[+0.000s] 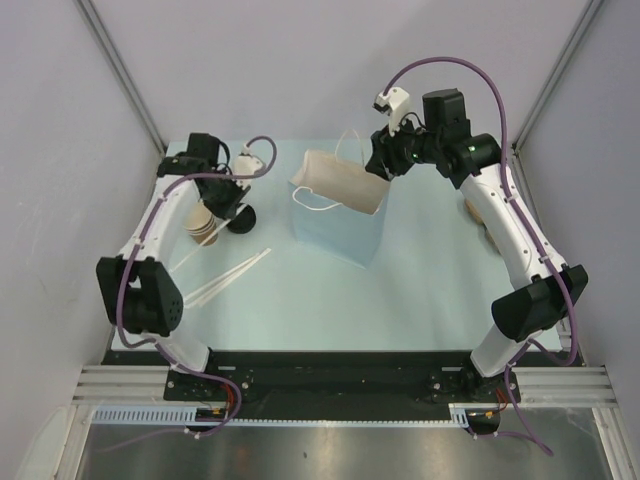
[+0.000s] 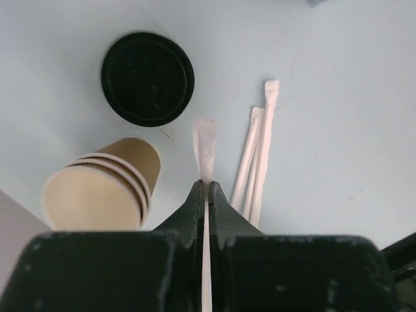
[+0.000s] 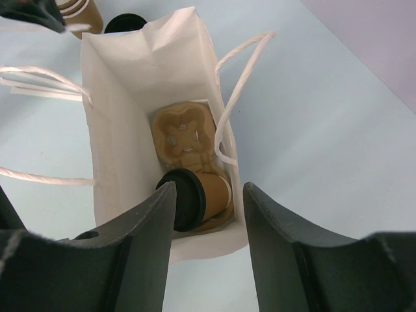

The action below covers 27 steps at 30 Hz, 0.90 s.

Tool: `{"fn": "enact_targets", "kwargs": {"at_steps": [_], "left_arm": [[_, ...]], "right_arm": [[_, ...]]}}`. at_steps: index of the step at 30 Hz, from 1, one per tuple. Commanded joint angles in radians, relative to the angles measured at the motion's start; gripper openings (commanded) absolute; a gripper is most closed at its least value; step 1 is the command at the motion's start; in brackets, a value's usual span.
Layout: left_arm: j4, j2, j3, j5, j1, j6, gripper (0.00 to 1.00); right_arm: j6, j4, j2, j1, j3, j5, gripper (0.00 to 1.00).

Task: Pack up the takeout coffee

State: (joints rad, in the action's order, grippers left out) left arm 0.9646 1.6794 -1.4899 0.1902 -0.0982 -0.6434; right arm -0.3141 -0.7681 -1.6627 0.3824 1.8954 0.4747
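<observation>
The takeout coffee (image 3: pixel 214 194), a kraft cup with a black lid, lies tilted on a brown pulp carrier (image 3: pixel 183 133) inside the white paper bag (image 3: pixel 123 117). In the top view the bag (image 1: pixel 345 215) stands at the table's middle back. My right gripper (image 3: pixel 209 190) hangs open above the bag's mouth, holding nothing; from above, the right gripper (image 1: pixel 382 158) is at the bag's far right corner. My left gripper (image 2: pixel 206 184) is shut on a white paper-wrapped straw (image 2: pixel 204 143), low over the table at the far left (image 1: pixel 232 200).
A stack of unlidded tan cups (image 2: pixel 104 188) stands upright beside a loose black lid (image 2: pixel 147 78). Three more wrapped straws (image 2: pixel 257 159) lie to the right of the held one. The bag's cord handles (image 3: pixel 227 97) stick out sideways. A brown object (image 1: pixel 476 211) sits partly hidden under the right arm.
</observation>
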Motion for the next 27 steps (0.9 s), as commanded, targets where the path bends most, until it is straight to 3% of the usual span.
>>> {"fn": "enact_targets", "kwargs": {"at_steps": [1, 6, 8, 9, 12, 19, 23, 27], "left_arm": [[0.224, -0.084, -0.194, 0.158, 0.0, 0.037, 0.0], [0.319, -0.095, -0.514, 0.276, 0.0, 0.102, 0.0], [0.281, -0.084, -0.63, 0.317, 0.0, 0.158, 0.0], [0.255, -0.08, -0.736, 0.333, 0.0, 0.186, 0.0], [0.11, -0.072, -0.86, 0.402, 0.0, 0.295, 0.0], [-0.586, -0.201, -0.632, 0.592, -0.06, 0.594, 0.0], [-0.722, -0.135, -0.67, 0.615, -0.185, 0.669, 0.0], [-0.76, -0.072, -0.673, 0.635, -0.281, 0.65, 0.0]], "right_arm": [[0.026, 0.047, 0.041, 0.001, 0.042, -0.018, 0.51], [0.064, 0.058, 0.047, -0.007, 0.064, -0.025, 0.56], [0.07, 0.058, 0.047, -0.016, 0.071, -0.025, 0.68], [0.076, 0.055, 0.047, -0.019, 0.082, -0.024, 0.72], [0.082, 0.044, 0.044, -0.03, 0.102, -0.027, 0.83], [0.093, 0.013, 0.072, -0.051, 0.113, -0.061, 0.99], [0.118, -0.008, 0.099, -0.08, 0.093, -0.08, 1.0], [0.136, -0.034, 0.127, -0.117, 0.074, -0.099, 1.0]]}}
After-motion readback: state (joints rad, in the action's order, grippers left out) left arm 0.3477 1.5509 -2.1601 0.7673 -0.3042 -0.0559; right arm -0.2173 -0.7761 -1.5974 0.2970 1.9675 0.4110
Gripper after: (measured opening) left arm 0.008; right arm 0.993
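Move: The left hand already holds one white straw, about 14 cm above the table. The takeout bag it is for stands some 25 cm to its right and 3 cm ahead, its middle 4 cm lower. The black lid lies 8 cm ahead and 13 cm below; the cup stack is 10 cm left, 3 cm ahead, 9 cm down. From the half-open right hand, the bag's middle is roughly 8 cm left, 4 cm ahead and 22 cm below. Keeping the straw pinched in its shut fingers, the left hand shoots up some 43 cm, far above the bag's height, bearing more and more to the right for nearly 20 cm towards the bag's side of the table, while the wrist swings the downward fingers up by about 80 degrees until they point roughly level to the right. The right hand meanwhile spreads its fingers from half to wide open and backs off from the bag, up about 5 cm and then also right, turning slightly clockwise. ##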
